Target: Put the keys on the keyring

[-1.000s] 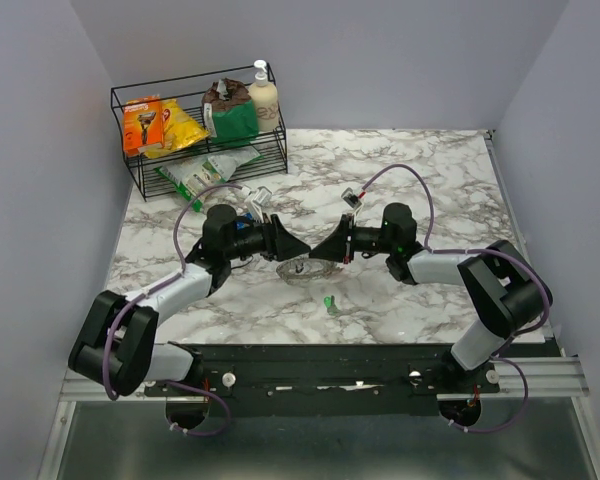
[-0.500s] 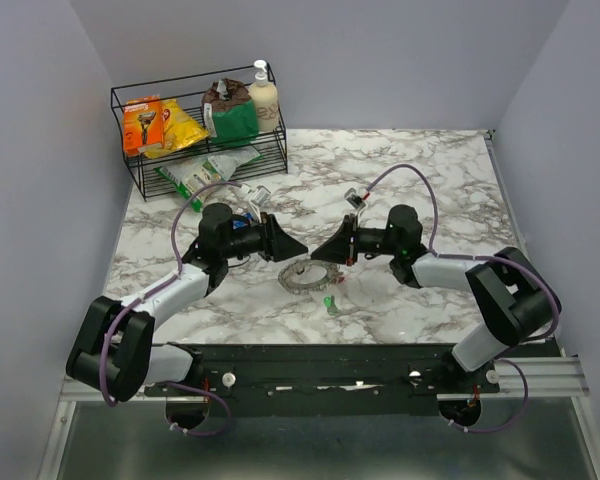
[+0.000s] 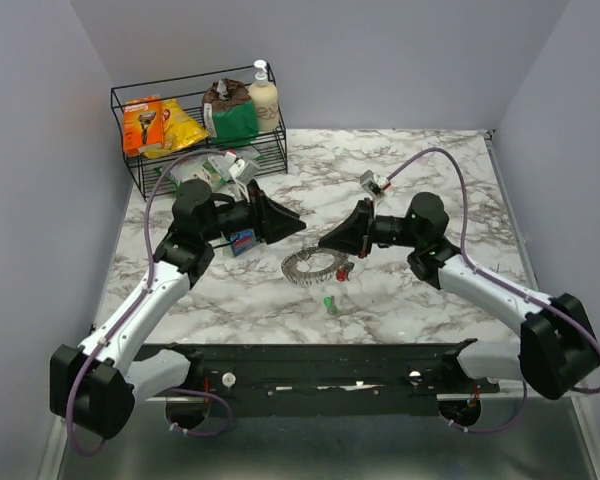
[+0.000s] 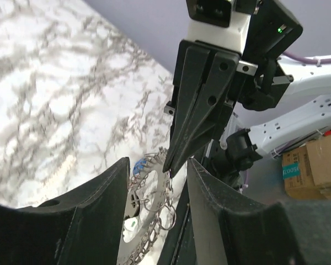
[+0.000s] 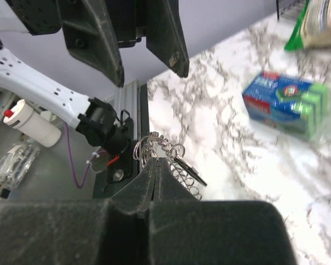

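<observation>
The keyring (image 3: 308, 264), a large silver ring with a coiled chain and small split rings, hangs from my right gripper over the table's middle. My right gripper (image 3: 324, 243) is shut on its small rings (image 5: 154, 144), and a dark key (image 5: 188, 169) dangles beside them. A red key head (image 3: 342, 272) shows at the ring's right edge and a blue one (image 4: 137, 164) at its far side. A green key (image 3: 328, 301) lies loose on the marble just in front. My left gripper (image 3: 298, 226) hangs open and empty above the ring's left side, its fingers (image 4: 107, 204) framing the keyring (image 4: 149, 190).
A blue sponge pack (image 3: 242, 240) lies under the left arm. A black wire rack (image 3: 145, 175) with packets and a bottle stands at the back left, with green packets (image 3: 195, 172) in front of it. The black base rail (image 3: 320, 365) runs along the near edge.
Both grippers have risen and pulled apart from lower over the table. The left one moved up, uncovering the blue pack. The right one stayed shut on the keyring.
</observation>
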Robot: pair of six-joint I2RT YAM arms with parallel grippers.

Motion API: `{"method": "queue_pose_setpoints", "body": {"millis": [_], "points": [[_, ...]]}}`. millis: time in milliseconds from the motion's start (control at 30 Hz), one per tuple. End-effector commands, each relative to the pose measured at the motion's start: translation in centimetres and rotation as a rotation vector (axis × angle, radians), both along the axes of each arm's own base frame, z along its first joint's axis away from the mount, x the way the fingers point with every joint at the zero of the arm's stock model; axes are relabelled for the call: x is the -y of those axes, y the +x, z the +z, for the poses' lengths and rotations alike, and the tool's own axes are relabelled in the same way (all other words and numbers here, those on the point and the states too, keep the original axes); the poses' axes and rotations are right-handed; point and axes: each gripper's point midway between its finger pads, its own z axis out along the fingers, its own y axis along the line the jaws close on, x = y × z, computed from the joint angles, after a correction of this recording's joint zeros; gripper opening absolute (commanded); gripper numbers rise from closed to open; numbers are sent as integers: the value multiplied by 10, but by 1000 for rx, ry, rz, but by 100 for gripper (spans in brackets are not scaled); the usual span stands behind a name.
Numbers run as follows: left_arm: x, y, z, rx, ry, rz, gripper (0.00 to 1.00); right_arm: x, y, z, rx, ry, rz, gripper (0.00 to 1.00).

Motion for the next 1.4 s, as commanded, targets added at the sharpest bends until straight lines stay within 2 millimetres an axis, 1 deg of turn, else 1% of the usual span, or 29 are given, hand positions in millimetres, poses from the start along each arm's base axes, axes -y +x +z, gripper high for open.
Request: {"method": "queue_pose_setpoints", "body": {"millis": [0,33,67,100,133,167,200,233,300,333,400,433,467,500,533,567,667,767,800,867,900,1033,1067,1133,1200,1233,1367], "points": [[-6,-17,36,118,51,-56,54,9,-7,39,130,-18,-33,1],[-7,-20,35,105,70,-66,54,11,-9,43,148,-18,-33,1],[-8,-23,41,119,76,-77,55,13,-11,48,153,-21,-35,1],[-8,-26,53,167,82,-91,54,15,-16,57,174,-10,-34,1],[-9,-31,52,149,99,-108,54,17,-18,62,187,-5,-33,1],[-9,-33,54,155,106,-118,54,18,-20,65,190,-4,-33,1],[-9,-36,65,184,109,-124,54,19,-22,70,202,2,-34,1],[-8,-39,62,182,131,-132,54,22,-26,77,216,12,-35,1],[-7,-44,71,199,137,-146,54,23,-30,82,227,19,-34,1],[-4,-50,70,189,142,-163,54,25,-33,86,235,27,-36,1],[1,-52,75,204,152,-168,54,27,-33,89,235,32,-47,1],[4,-56,73,195,166,-177,54,27,-33,89,230,32,-53,1],[12,-58,69,200,183,-188,54,28,-33,90,225,35,-57,1],[15,-59,68,198,193,-195,54,28,-33,92,226,40,-63,1],[18,-62,68,195,204,-206,54,28,-34,90,220,41,-66,1],[25,-65,65,187,216,-225,54,29,-33,92,212,53,-75,1],[30,-62,62,175,232,-221,52,30,-33,94,184,89,-94,1],[33,-62,62,176,224,-223,50,30,-36,97,156,131,-94,1],[34,-61,62,172,218,-226,49,29,-36,96,147,137,-90,1],[37,-66,66,167,186,-256,47,28,-38,100,134,162,-79,1],[38,-67,68,163,173,-260,47,28,-38,98,126,163,-75,1],[42,-72,78,165,121,-294,47,27,-41,100,105,185,-59,1],[43,-76,80,152,109,-312,48,28,-41,102,102,191,-60,1],[43,-78,83,149,98,-319,50,27,-40,101,88,198,-71,1],[43,-81,82,131,93,-338,50,29,-36,101,73,205,-98,1],[43,-82,79,119,95,-340,50,29,-32,102,61,213,-125,1],[41,-85,72,87,93,-334,50,31,-21,91,14,212,-189,1]]}}
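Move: The right hand already holds the keyring up, its metal ring hanging about 2 cm below and 1 cm left of those shut fingertips. From the empty, half-open left hand the metal ring lies some 5 cm to the right, 1 cm back and 7 cm below. Also from the left hand, the green key is on the table roughly 9 cm back, 7 cm right and 28 cm down; the sponge box is about 8 cm ahead, 15 cm left and 27 cm down. Both hands rise together about 8 cm while drawing back, most of the climb coming early, the right keeping its shut grip on the keyring, drifting a little to its right and ending with its fingertips tilted up about 10 degrees. The left, fingers still about half open, comes back some 7 cm, then also about 4 cm rightward, turning roughly 15 degrees clockwise and dipping its fingertips slightly, so that its forward finger comes close to the right fingertips and the hanging metal ring; contact can't be seen. ##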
